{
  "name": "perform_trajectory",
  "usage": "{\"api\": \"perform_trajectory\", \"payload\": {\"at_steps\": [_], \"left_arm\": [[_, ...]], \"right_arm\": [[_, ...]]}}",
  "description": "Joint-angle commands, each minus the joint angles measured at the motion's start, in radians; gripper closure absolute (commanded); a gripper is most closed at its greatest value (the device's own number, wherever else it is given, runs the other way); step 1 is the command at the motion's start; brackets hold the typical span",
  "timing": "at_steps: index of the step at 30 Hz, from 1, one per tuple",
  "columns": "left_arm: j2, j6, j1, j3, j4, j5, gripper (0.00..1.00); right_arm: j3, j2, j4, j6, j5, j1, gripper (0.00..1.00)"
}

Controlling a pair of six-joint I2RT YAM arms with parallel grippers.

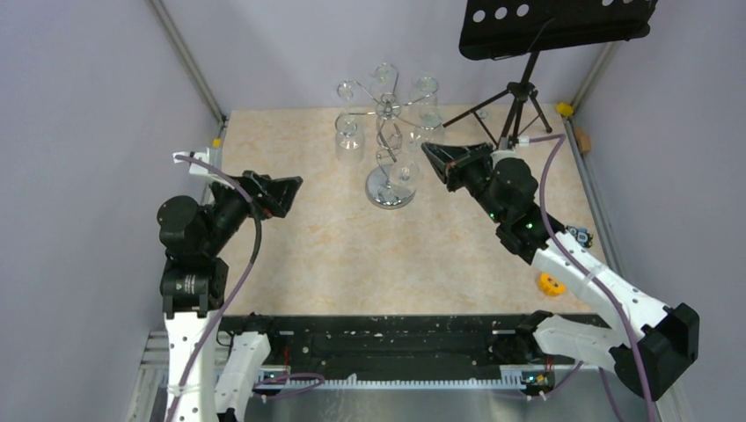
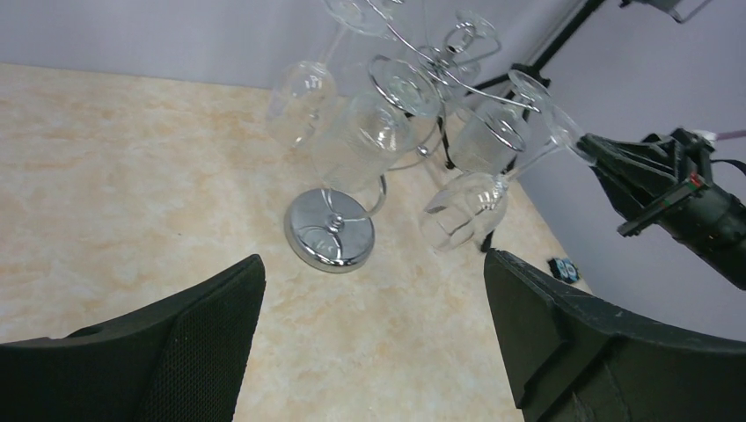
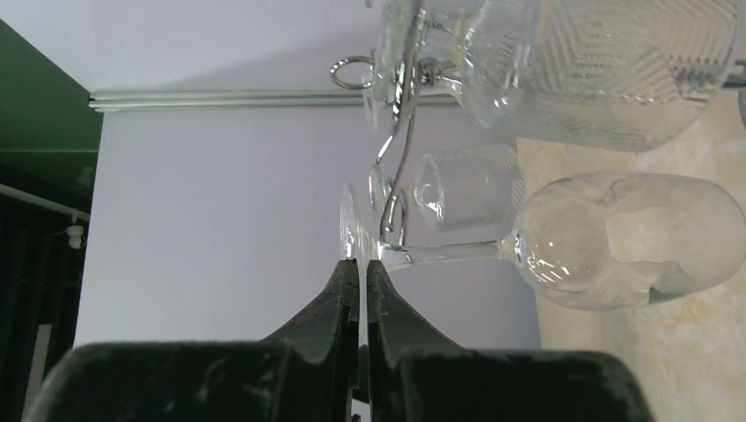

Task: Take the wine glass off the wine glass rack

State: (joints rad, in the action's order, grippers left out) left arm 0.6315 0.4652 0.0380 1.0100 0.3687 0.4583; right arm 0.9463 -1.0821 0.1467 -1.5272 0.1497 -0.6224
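The chrome wine glass rack (image 1: 388, 112) stands at the back middle of the table on its round mirrored base (image 2: 331, 230). Several clear glasses hang upside down from its curled arms. One wine glass (image 3: 616, 237) has its bowl low on the rack's right side (image 2: 464, 207). Its flat foot (image 3: 353, 230) is pinched edge-on by my right gripper (image 3: 362, 264), which is shut on it beside the rack's top (image 1: 426, 149). My left gripper (image 1: 287, 188) hovers left of the rack, open, with only bare table between its fingers (image 2: 211, 334).
A black music stand (image 1: 554, 25) on a tripod (image 1: 519, 98) stands at the back right, close behind my right arm. An orange object (image 1: 552, 284) lies by the right edge. Walls and a metal frame close in the table.
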Motion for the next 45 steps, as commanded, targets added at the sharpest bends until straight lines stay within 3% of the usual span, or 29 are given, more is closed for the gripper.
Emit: {"api": "perform_trajectory", "payload": {"at_steps": [1, 5, 7, 13, 21, 26, 33, 38, 45], "left_arm": [[0.035, 0.012, 0.003, -0.014, -0.146, 0.227, 0.03], [0.069, 0.184, -0.031, -0.148, -0.483, 0.370, 0.03], [0.094, 0.175, -0.135, -0.182, -0.605, 0.380, 0.03], [0.239, -0.204, -0.485, -0.099, -0.487, 0.232, 0.06], [0.343, -0.568, -0.650, -0.133, -0.678, 0.258, 0.14], [0.413, -0.606, -0.674, -0.096, -0.729, 0.255, 0.13], [0.501, -0.586, -0.685, -0.060, -0.774, 0.272, 0.20], [0.526, -0.544, -0.685, -0.059, -0.829, 0.276, 0.39], [0.548, -0.484, -0.684, -0.054, -0.863, 0.332, 0.50]], "right_arm": [[-0.038, 0.093, 0.054, -0.063, -0.084, 0.013, 1.00], [-0.085, 0.156, 0.046, -0.068, -0.130, 0.018, 1.00], [-0.114, 0.191, 0.042, -0.079, -0.157, 0.018, 1.00], [-0.155, 0.249, 0.068, -0.120, -0.283, 0.018, 1.00], [-0.190, 0.266, 0.129, -0.163, -0.400, 0.018, 1.00], [-0.201, 0.264, 0.180, -0.177, -0.433, 0.018, 1.00], [-0.199, 0.257, 0.207, -0.177, -0.446, 0.018, 1.00], [-0.199, 0.252, 0.206, -0.178, -0.443, 0.018, 1.00], [-0.203, 0.233, 0.211, -0.171, -0.453, 0.017, 1.00]]}}
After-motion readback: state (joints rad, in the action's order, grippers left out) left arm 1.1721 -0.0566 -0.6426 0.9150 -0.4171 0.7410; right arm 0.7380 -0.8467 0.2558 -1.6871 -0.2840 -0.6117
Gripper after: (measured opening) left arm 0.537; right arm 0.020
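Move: The right gripper already pinches the foot of the upside-down wine glass, whose middle hangs about 2 cm ahead, 2 cm left and 9 cm below it; the rack's hub stands some 11 cm ahead and 8 cm left, about level, and a patterned glass 7 cm straight ahead, 6 cm lower. From the left gripper the held wine glass is about 11 cm ahead, 26 cm right and 10 cm below. Keep the right fingers shut on the foot and draw the wine glass back about 10 cm, away from the rack, turning that hand counter-clockwise. Meanwhile swing the open left gripper some 23 cm right, dipping slightly, yawing clockwise until its fingers point right and straddle the stem just under the foot; then half close them around the stem. ##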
